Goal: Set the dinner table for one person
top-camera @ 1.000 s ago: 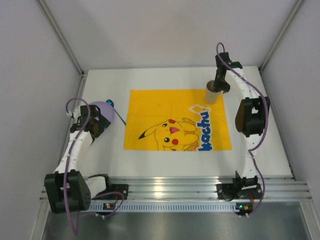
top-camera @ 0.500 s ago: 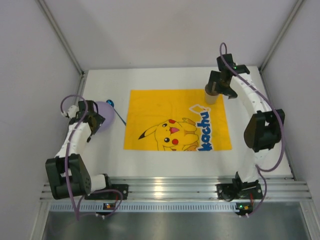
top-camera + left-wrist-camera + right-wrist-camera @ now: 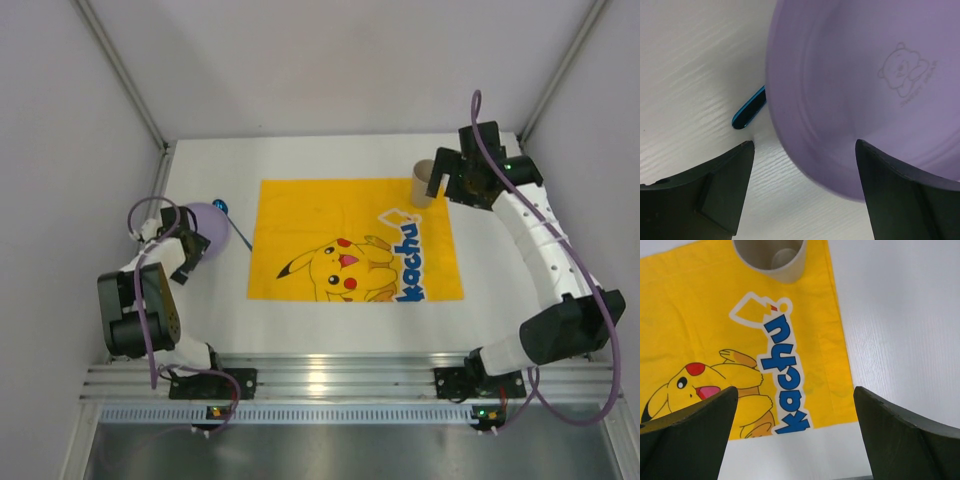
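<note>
The dinner table [image 3: 520,300] is the white tabletop under a yellow Pikachu cloth [image 3: 330,215]. A beige cup [image 3: 425,184] stands upright on the cloth's far right corner; it also shows in the right wrist view [image 3: 771,260]. My right gripper [image 3: 444,178] is open and empty just right of the cup, its jaws wide over the cloth edge [image 3: 795,440]. A purple plate [image 3: 208,221] with a bear mark [image 3: 865,95] lies left of the cloth. My left gripper [image 3: 191,251] is open at its near rim [image 3: 805,200], not gripping it.
A blue utensil [image 3: 224,210] lies beside the plate, its handle tip showing in the left wrist view [image 3: 747,112]. White walls close in the left, right and far sides. The aluminium rail [image 3: 340,375] runs along the near edge.
My right gripper has left the cup, which still stands on the cloth, and moved right. My left arm's elbow has swung toward the near edge, the gripper staying by the plate.
</note>
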Controlling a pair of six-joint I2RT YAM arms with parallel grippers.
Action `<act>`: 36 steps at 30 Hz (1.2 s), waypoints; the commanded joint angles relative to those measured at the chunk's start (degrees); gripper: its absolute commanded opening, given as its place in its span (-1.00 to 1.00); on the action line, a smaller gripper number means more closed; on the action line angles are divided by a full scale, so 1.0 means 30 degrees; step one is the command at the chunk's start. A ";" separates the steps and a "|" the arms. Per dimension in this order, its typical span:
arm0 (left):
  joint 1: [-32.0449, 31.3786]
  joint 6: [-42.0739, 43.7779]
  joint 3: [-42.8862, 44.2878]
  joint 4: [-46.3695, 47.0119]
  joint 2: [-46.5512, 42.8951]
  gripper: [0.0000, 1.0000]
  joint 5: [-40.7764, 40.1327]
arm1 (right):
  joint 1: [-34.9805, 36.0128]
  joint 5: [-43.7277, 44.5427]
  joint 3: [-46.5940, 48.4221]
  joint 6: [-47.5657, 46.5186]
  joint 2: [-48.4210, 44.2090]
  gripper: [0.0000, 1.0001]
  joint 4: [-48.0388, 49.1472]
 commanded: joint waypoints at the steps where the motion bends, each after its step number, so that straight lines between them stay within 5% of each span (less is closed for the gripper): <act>1: 0.0128 -0.0286 0.0098 0.2275 0.0756 0.74 0.0193 | 0.0028 -0.0122 -0.0861 -0.0093 -0.0828 0.99 -0.0060; 5: 0.0216 -0.0228 0.0507 0.2774 0.1838 0.51 -0.0071 | 0.0028 -0.0296 -0.1272 -0.0151 -0.1094 0.99 -0.0031; 9: 0.0537 0.0093 0.1064 0.3007 0.2807 -0.37 0.0657 | 0.0436 -0.0822 -0.0894 -0.0559 -0.1065 1.00 0.0261; 10: 0.0626 0.0211 0.1094 0.3153 0.2925 -0.79 0.0864 | 0.0960 -0.1057 -0.0718 -0.0765 -0.0862 0.99 0.0582; 12: 0.0743 0.0416 0.1298 0.3067 0.3335 -1.00 0.1041 | 0.2274 -0.1700 -0.0047 -0.1407 -0.0540 0.99 0.1254; 20: 0.0891 0.2933 0.2907 0.1020 0.1084 -1.00 0.1569 | 0.6149 -0.1703 0.3882 -0.1706 0.2977 1.00 0.1287; 28: 0.0803 0.1797 0.5195 -0.1240 -0.1614 -1.00 0.4346 | 0.6180 -0.0769 0.2011 -0.1587 0.1749 0.99 0.1523; 36: -0.0863 0.0827 0.3966 0.0721 -0.1968 -1.00 0.7863 | 0.6180 -0.0329 -0.0040 -0.1265 -0.1000 1.00 0.0761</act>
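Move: The purple plate's middle lies about 8 cm ahead and 2 cm right of the left hand, a centimetre below, with its near rim beside the open fingers. A blue utensil lies some 5 cm left and 3 ahead, the blue spoon 10 right and 9 ahead. From the high right hand the plate is roughly 60 cm left, 3 ahead and 23 below; the cup is 13 ahead, 1 left and 19 down. Left hand advances about 7 cm, pinches the plate's rim, lifts it some 10 cm; open right hand swings left. ##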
